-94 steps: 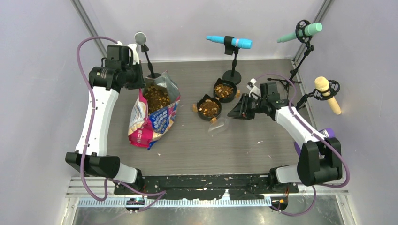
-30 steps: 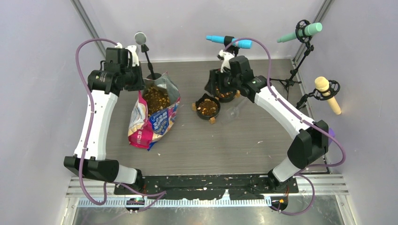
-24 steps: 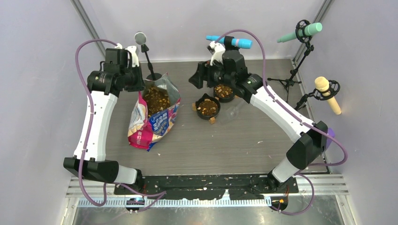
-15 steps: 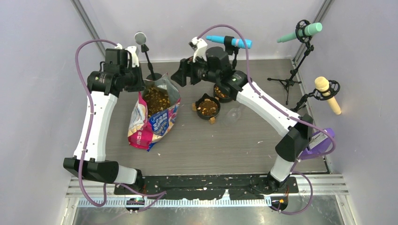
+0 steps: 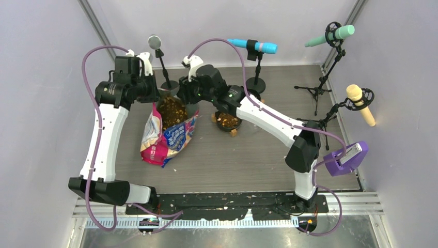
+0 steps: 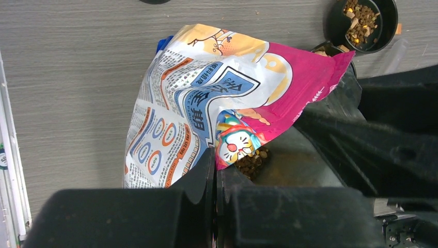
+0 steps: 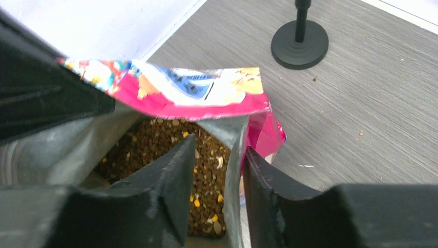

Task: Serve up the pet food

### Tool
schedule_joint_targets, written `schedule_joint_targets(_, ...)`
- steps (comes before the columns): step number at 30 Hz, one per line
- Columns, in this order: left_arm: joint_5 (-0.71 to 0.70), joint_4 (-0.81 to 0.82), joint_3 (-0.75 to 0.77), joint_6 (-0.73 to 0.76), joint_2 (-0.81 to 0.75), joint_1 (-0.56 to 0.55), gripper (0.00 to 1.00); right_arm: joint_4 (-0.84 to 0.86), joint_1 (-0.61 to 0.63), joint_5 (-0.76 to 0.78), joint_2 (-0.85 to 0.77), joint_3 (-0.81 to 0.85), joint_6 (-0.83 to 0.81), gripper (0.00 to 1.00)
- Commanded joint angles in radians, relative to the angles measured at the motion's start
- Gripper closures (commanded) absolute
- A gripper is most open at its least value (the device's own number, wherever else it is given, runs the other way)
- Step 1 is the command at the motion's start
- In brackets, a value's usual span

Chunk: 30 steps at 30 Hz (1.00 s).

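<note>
The pink-and-blue pet food bag (image 5: 168,137) lies open-mouthed on the table, with brown kibble (image 5: 172,108) showing inside. My left gripper (image 6: 214,165) is shut on the bag's near rim (image 6: 206,98) and holds it up. My right gripper (image 7: 219,150) is at the mouth's other side. Its fingers (image 7: 170,175) straddle the silver-lined rim (image 7: 235,139), one inside over the kibble (image 7: 165,144) and one outside, still open with a gap. A black bowl (image 5: 227,120) with kibble sits right of the bag, partly under the right arm. Another filled bowl (image 6: 364,23) shows in the left wrist view.
Microphone stands ring the back and right: grey (image 5: 154,41), blue (image 5: 253,46), green (image 5: 330,36), tan (image 5: 360,103). One round stand base (image 7: 299,44) stands close behind the bag. A purple device (image 5: 347,157) sits at the right edge. Walls close in on both sides.
My right arm swung left from over the bowls to the bag's mouth, and its jaws are now closing around the rim. The left arm and the bag have stayed put.
</note>
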Motion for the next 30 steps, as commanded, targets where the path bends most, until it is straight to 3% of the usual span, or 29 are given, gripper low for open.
schedule_joint_targets(1,0.052,0.09,0.004,-0.004,-0.088,0.005,1.0,0.029,-0.006,0.107,0.014,0.092,0.007,0.62)
schedule_joint_targets(5,0.054,0.09,0.0,0.0,-0.1,0.005,1.0,0.01,-0.006,0.133,0.041,0.127,0.029,0.8)
schedule_joint_targets(10,0.078,0.097,-0.025,0.01,-0.132,0.005,0.74,-0.05,-0.006,0.148,0.074,0.195,0.041,0.92)
schedule_joint_targets(14,0.094,0.116,-0.058,0.015,-0.164,0.005,0.65,-0.079,-0.006,0.14,0.091,0.221,0.051,0.87)
schedule_joint_targets(18,0.109,0.105,-0.075,0.037,-0.19,0.005,0.45,-0.106,-0.005,0.128,0.117,0.236,0.071,0.82)
schedule_joint_targets(22,0.182,0.117,-0.143,0.12,-0.271,-0.016,0.33,-0.118,-0.006,0.13,0.123,0.24,0.092,0.93)
schedule_joint_targets(27,0.181,0.105,-0.256,0.205,-0.401,-0.074,0.23,-0.191,-0.007,0.184,0.149,0.325,0.136,0.95)
schedule_joint_targets(30,0.158,0.083,-0.317,0.221,-0.47,-0.088,0.22,-0.237,-0.007,0.197,0.167,0.36,0.171,0.95)
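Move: At the bag's far-right mouth corner, the right hand has the rim between its half-open fingers, about 3 cm ahead and 2 cm below. The nearer bowl is 15 cm to its right and 4 cm ahead, the farther bowl 22 cm right and 11 cm ahead, both some 25 cm below. The left hand still pinches the left rim; the mouth's near corner lies 11 cm back, 2 cm right, 3 cm below. Easing about 3 cm forward, the right hand closes its half-open fingers on the bag's far-right rim and keeps hold, turning slightly clockwise. Meanwhile the left hand opens wide and lets go of the left rim, rises some 4 cm, then swings back about 9 cm towards the mouth's near corner, sinking a little, tipping up and turning clockwise. ##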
